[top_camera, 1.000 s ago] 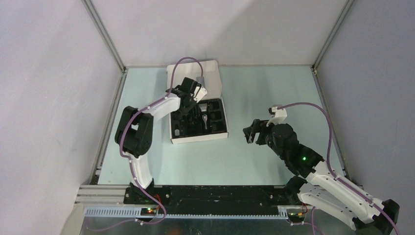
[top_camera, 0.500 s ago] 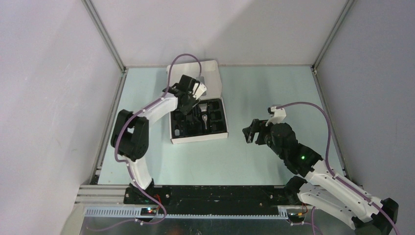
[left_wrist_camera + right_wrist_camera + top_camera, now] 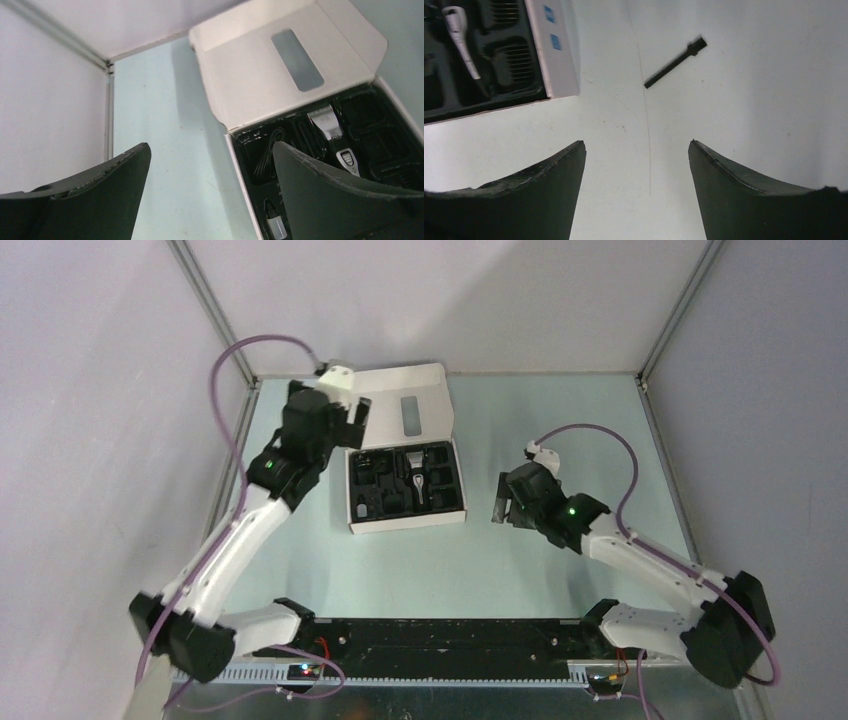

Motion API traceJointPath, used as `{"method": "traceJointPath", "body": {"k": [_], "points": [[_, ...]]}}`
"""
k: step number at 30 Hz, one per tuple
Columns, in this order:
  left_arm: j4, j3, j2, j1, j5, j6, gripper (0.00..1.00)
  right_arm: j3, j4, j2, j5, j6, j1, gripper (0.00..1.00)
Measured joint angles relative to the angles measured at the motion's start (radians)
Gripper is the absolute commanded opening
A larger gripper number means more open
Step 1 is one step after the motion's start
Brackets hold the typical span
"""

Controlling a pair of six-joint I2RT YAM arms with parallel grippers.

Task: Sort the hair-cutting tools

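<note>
The white box (image 3: 405,520) lies open, its lid (image 3: 280,75) folded back. In its black tray rest the silver-and-black clipper (image 3: 417,480) (image 3: 330,127), the black cord (image 3: 267,157) and black comb attachments (image 3: 509,62). The thin black brush (image 3: 675,62) lies on the table right of the box. My left gripper (image 3: 355,415) (image 3: 210,150) hangs open and empty over the table by the box's far left corner. Right of the box, my right gripper (image 3: 503,502) (image 3: 636,145) is open and empty, with the brush ahead of its fingertips.
A small white-and-black bottle (image 3: 275,225) sits in the tray's left compartment. The enclosure's left wall and metal rail (image 3: 107,70) stand close beside the left gripper. Pale walls enclose the table on three sides.
The left arm has pulled back from above the tray toward the far left and its jaws have opened wide. The right arm has stretched out lower and turned, its jaws staying open.
</note>
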Motion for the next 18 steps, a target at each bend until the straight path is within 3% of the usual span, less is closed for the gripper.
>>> {"method": "traceJointPath", "body": {"k": [8,18], "points": [[0.034,-0.215,-0.341,0.014,-0.120,-0.181,1.00,0.145,-0.105,0.274,0.000,0.103,-0.069,0.73],[0.004,-0.429,-0.555,0.015,-0.189,-0.293,1.00,0.323,-0.148,0.569,-0.016,0.210,-0.150,0.54]]}}
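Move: The black brush lies flat on the table about 9 cm ahead of the right gripper, 2 cm to its right and 11 cm below. Well to the left, the open box has its middle some 24 cm left of this hand and 15 cm ahead, with the clipper in it about 22 cm left and 17 cm ahead, both roughly 10 cm down. From the left gripper the brush is some 42 cm to the right, 3 cm back and 28 cm below. Lower the right gripper about 7 cm while reaching 6 cm forward towards the brush, tipping the fingers about 20 degrees more steeply down, turning them clockwise and drawing them partly closed without touching it. Meanwhile carry the empty, wide-open left gripper back and to the left, away from the box, rising slightly and then sinking. ##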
